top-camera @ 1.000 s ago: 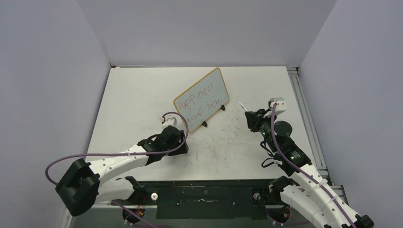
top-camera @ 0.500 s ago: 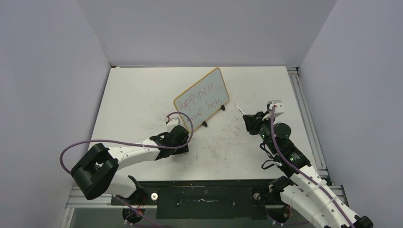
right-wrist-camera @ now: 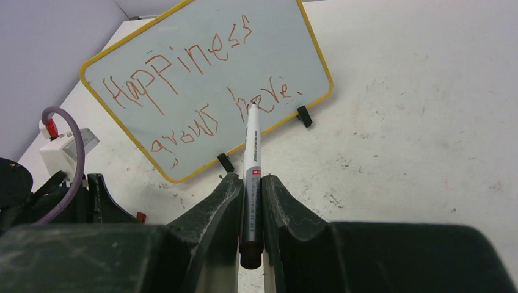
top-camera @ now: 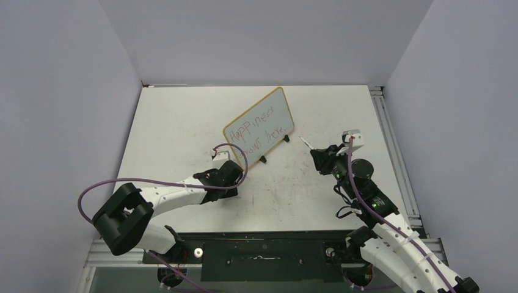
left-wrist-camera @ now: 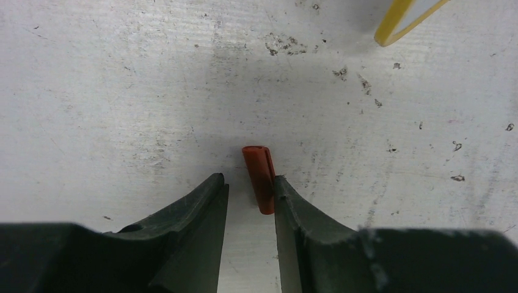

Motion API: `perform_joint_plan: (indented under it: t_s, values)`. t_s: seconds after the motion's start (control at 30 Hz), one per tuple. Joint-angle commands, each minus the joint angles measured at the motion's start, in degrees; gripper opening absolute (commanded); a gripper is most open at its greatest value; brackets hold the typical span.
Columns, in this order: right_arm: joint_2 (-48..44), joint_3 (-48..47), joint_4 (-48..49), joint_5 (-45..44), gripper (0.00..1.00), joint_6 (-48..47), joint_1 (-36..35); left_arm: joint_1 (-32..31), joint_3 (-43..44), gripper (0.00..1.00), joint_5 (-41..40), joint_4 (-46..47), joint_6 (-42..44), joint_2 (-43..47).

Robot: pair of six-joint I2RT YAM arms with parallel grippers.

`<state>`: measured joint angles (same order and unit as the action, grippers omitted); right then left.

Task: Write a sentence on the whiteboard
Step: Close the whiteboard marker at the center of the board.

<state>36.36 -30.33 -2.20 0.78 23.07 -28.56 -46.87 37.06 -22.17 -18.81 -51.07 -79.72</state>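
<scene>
The whiteboard [top-camera: 276, 101], white with a yellow frame, stands tilted at mid-table. The sentence [top-camera: 257, 129] runs across it in red; in the right wrist view the sentence [right-wrist-camera: 183, 82] reads "Happiness grows here" on the whiteboard [right-wrist-camera: 278, 36]. My right gripper [right-wrist-camera: 250, 178] is shut on a white marker [right-wrist-camera: 251, 149], whose bare tip points at the board's lower edge without touching it. My left gripper [left-wrist-camera: 248, 180] is low over the table, its jaws open around a red marker cap [left-wrist-camera: 259, 174]. The cap lies against the right finger [left-wrist-camera: 293, 207], with a gap to the left one.
Grey and red scuff marks dot the tabletop [left-wrist-camera: 122, 91]. A corner of the whiteboard's frame [left-wrist-camera: 397, 24] lies just beyond the left gripper. Purple walls enclose the table on three sides, and a metal rail [top-camera: 391, 143] runs along the right edge.
The left gripper's jaws have narrowed around the red cap and the left elbow has swung right. The right gripper with the marker has drifted slightly left and nearer.
</scene>
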Motion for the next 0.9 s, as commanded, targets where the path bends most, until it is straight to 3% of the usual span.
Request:
perform_joint_plan:
  t_s: [0.0,0.1,0.23,0.43,0.87]
  values:
    - [-0.02,0.5,4.28,1.56,0.05,0.96,-0.27,0.31,2.11,0.32,0.36,-0.48,0.91,0.2]
    - [0.19,0.38,4.35,2.08,0.05,1.17,-0.26,0.24,2.93,0.32,1.43,0.12,1.35,-1.64]
    - [-0.2,0.48,4.95,4.13,0.05,0.85,-0.27,0.27,3.76,0.24,1.65,-1.58,2.25,-3.72]
    - [-0.7,2.19,9.03,10.11,0.05,-0.04,-0.39,0.82,1.44,0.01,2.3,0.54,0.41,-2.32]
    - [-5.25,8.13,24.56,11.52,0.05,0.3,-6.37,1.69,-5.96,0.0,5.08,15.56,-14.68,25.34]
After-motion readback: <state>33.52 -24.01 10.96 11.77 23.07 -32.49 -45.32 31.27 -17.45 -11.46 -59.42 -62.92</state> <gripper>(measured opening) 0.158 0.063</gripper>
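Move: The red marker cap lies on the table right at the left fingertips, about 1 cm ahead and 1 cm to the right, level with them. The whiteboard's middle is some 18 cm ahead of the left hand, 8 cm right and 8 cm up; its near foot is about 12 cm ahead and 8 cm right. From the right hand, which holds the uncapped marker, the cap is roughly 20 cm left, 2 cm back and 21 cm below. The left fingers shut on the red cap and pinch it after a slight sideways shift to the right, then lift it about 6 cm, ending a bit farther right, with the hand rolling some 20 degrees left side down. Meanwhile the right hand keeps its marker and comes left about 4 cm and back 3 cm, rising slightly and turning some 15 degrees counter-clockwise, towards the cap. ##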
